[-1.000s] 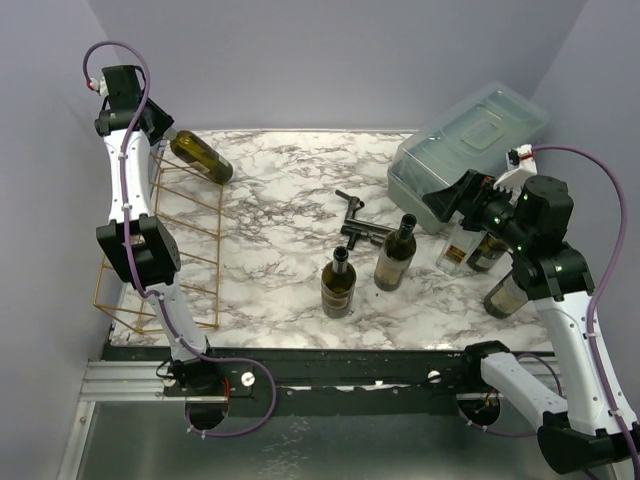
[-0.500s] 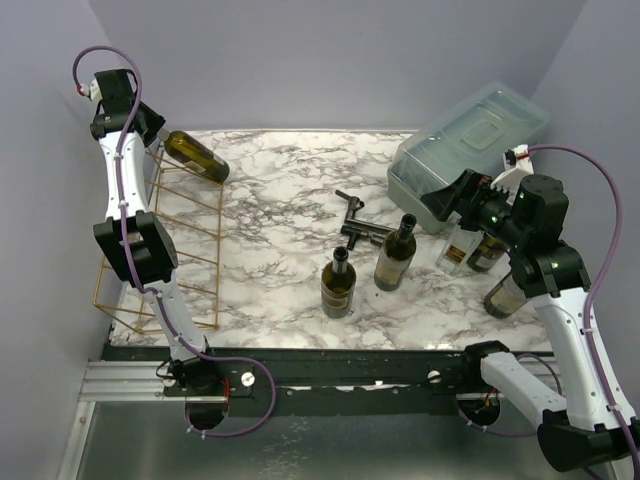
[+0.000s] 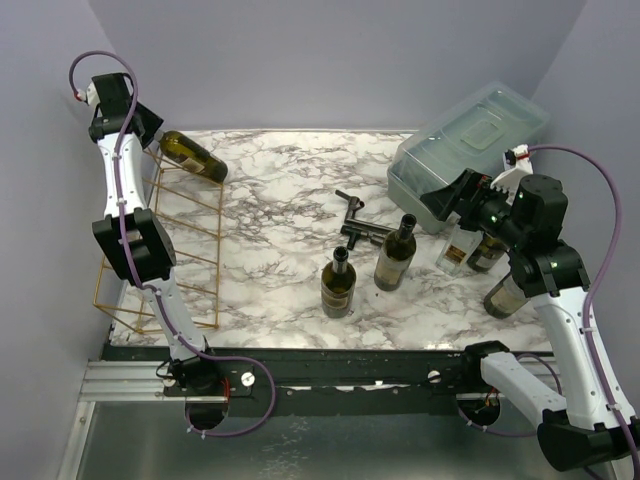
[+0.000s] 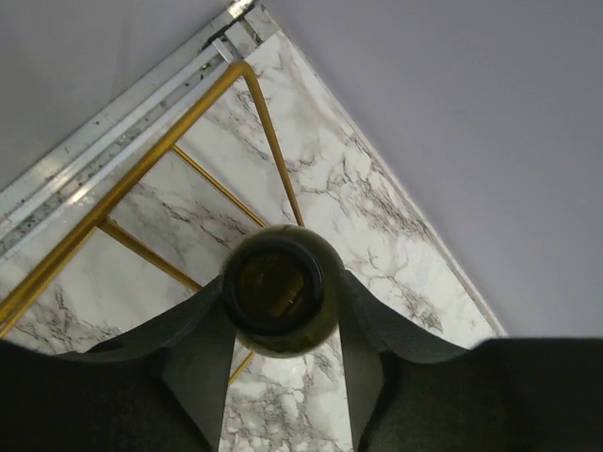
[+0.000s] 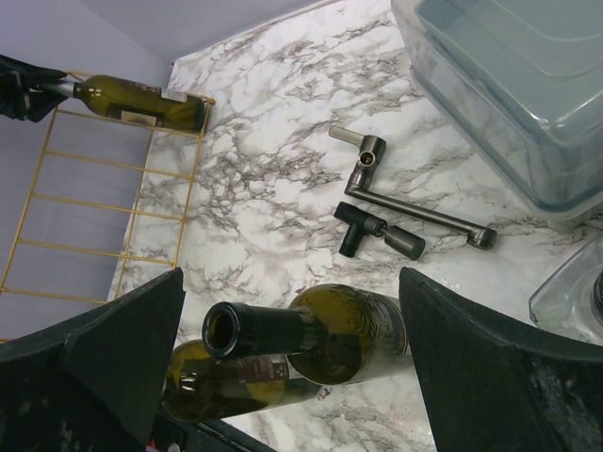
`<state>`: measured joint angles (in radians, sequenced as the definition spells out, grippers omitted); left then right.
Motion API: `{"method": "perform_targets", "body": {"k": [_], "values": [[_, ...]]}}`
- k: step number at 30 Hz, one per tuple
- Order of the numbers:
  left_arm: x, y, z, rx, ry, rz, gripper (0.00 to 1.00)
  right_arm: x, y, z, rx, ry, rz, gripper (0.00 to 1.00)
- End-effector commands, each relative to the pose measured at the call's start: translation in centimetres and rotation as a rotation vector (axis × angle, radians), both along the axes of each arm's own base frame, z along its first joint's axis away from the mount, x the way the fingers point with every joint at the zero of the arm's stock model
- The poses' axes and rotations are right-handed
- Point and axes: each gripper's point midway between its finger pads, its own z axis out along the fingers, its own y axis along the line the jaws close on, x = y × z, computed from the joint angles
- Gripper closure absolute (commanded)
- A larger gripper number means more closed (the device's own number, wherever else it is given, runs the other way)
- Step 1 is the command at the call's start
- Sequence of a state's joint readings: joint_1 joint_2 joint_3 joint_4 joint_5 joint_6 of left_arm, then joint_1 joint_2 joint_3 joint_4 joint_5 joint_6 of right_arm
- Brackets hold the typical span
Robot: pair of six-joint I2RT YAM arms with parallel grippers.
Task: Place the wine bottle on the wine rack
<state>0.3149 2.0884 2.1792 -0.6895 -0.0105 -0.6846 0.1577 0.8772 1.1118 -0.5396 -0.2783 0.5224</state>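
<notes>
A dark green wine bottle (image 3: 196, 157) lies on its side across the far top edge of the gold wire wine rack (image 3: 182, 232) at the table's left. My left gripper (image 3: 150, 137) is at its neck. In the left wrist view the bottle's mouth (image 4: 280, 290) faces the camera, and a finger (image 4: 203, 348) sits on each side of the neck. My right gripper (image 3: 452, 203) hangs open on the right with nothing in it. In the right wrist view its wide-set fingers (image 5: 122, 339) frame two upright bottles below, and the racked bottle (image 5: 132, 100) shows far left.
Two upright green bottles (image 3: 339, 284) (image 3: 396, 253) stand mid-table beside a dark metal tool (image 3: 356, 222). More bottles (image 3: 488, 252) cluster under the right arm. A translucent grey lidded box (image 3: 470, 135) fills the back right corner.
The left arm drew back and to the left, sliding the bottle with it along the rack's top edge. The right arm stayed still.
</notes>
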Motion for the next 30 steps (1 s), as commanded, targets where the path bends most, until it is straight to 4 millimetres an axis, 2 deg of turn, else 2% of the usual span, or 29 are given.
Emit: {"method": "perform_targets", "body": {"k": [1,3,10,17,24,30], "values": [[0.0,-0.9,-2.4,-0.052,0.053,-0.021,0.48,0.2,0.1,-0.2,0.011,0.0,0.003,0.02],[-0.1,-0.8,-2.4,-0.051,0.053,-0.015,0.42,0.2,0.1,-0.2,0.013,0.0,0.002,0.02],[0.0,-0.8,-2.1,-0.058,0.046,-0.022,0.32,0.0,0.0,0.0,0.013,-0.002,-0.001,0.02],[-0.6,-1.8,-0.4,-0.07,0.017,-0.067,0.17,-0.1,0.1,-0.2,0.019,0.007,0.003,0.02],[-1.7,-5.4,3.9,-0.112,-0.069,-0.205,0.1,-0.3,0.3,-0.1,0.016,0.016,0.016,0.02],[-4.2,-11.4,6.9,-0.107,-0.108,-0.362,0.06,-0.5,0.5,0.1,0.009,0.028,0.036,0.02]]}}
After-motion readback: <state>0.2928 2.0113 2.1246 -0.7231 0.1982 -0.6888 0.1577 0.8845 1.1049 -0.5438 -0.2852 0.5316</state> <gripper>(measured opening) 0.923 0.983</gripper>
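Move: The wine bottle, its neck still between the left fingertips, slopes down to the right on the wire rack's far end; its middle is about 10 cm right of the left hand, 2 cm back and 6 cm below. The rack's centre is some 19 cm back, 8 cm right and 12 cm below, the metal tool roughly 52 cm right, 18 cm back and 23 cm lower. From the right hand, the bottle lies about 26 cm ahead, 59 cm left and 13 cm lower. The bottle's neck is let go at the far end of the rack: the left hand first sinks about 1.5 cm while its fingers spread from partly open to nearly full. Clear of the neck, the hand then draws off to the right, some 5 cm and quickening, rising over 3 cm and easing back slightly, while turning about 10 degrees clockwise. ##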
